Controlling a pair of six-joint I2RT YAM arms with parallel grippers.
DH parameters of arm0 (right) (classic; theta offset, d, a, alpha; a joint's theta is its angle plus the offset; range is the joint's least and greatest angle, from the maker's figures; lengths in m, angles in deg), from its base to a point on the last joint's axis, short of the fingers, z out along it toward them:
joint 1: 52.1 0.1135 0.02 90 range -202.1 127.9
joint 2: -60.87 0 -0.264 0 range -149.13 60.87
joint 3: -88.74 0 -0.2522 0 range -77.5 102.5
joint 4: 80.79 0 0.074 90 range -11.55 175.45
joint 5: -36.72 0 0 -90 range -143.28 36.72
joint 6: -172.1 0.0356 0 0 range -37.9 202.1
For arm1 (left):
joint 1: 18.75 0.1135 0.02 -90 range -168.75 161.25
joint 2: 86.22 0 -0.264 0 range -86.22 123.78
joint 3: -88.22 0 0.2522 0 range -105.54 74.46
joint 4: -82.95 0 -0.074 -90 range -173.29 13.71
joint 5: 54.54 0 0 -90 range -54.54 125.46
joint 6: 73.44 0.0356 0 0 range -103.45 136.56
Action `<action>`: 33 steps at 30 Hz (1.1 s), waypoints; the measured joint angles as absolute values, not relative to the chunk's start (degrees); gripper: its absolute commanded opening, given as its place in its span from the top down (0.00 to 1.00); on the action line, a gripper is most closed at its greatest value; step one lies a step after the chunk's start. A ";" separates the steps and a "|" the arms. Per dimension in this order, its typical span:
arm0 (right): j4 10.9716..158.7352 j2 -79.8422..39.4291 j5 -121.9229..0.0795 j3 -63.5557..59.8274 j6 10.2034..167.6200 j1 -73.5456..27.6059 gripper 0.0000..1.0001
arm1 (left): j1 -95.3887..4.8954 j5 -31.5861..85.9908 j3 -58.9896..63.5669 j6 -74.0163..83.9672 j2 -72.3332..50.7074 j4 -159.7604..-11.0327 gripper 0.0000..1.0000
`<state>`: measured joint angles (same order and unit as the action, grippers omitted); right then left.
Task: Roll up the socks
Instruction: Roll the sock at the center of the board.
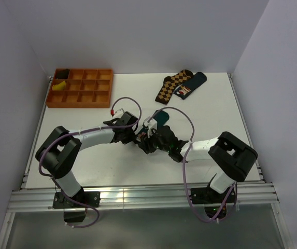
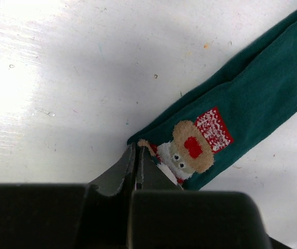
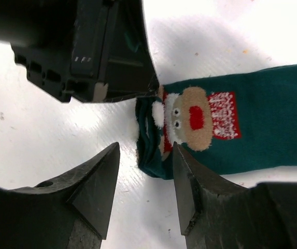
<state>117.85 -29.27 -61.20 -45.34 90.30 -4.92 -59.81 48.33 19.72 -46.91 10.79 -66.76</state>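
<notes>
The dark teal socks lie flat on the white table, stacked, the top one showing a cartoon patch of red, white and tan. In the top view only a bit of teal shows behind the two wrists. My left gripper is shut, its tips pinching the upper corner of the cuff end. My right gripper is open and straddles the lower corner of that same end. One finger rests over bare table, while the other finger is over the fabric.
A brown argyle sock and a dark navy sock lie at the back of the table. An orange compartment tray at the back left holds a yellow and a black item. Both arms meet mid-table.
</notes>
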 measured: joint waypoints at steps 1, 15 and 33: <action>117.98 -29.54 -60.83 -45.34 90.02 -4.57 0.49 | -59.81 48.33 19.61 -46.80 10.81 -66.63 1.00; 117.96 -35.57 -53.75 -43.85 88.14 0.33 0.75 | -59.78 48.00 19.41 -46.03 10.95 -66.32 1.00; 110.49 -37.54 -70.38 -38.19 99.94 -8.18 1.00 | -58.28 48.87 24.83 -46.08 0.76 -68.53 0.57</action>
<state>110.49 -37.54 -70.38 -38.19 99.94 -8.18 -58.28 48.87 24.83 -46.08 0.76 -68.53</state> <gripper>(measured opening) 0.039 0.403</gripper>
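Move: The right hand, open, hangs about 4 cm above the near corner of the sock's folded toe end, which lies some 1 cm to its left and level with it fore and aft. The bear patch is about 6 cm ahead and 4 cm down, and the sock's cuff some 16 cm ahead and 8 cm to the right. From the left hand, still pinching the fold's far-left corner, that near corner lies about 4 cm back and 2 cm to the right. The right fingers pinch the near corner of the sock's fold, after coming down some 3.5 cm with a slight shift left and closing fully. Keeping hold, that wrist then turns to point more downward, roughly 20 degrees. Only after this does the left hand open, let go of the far-left corner and rise about 3.5 cm, drifting left. ##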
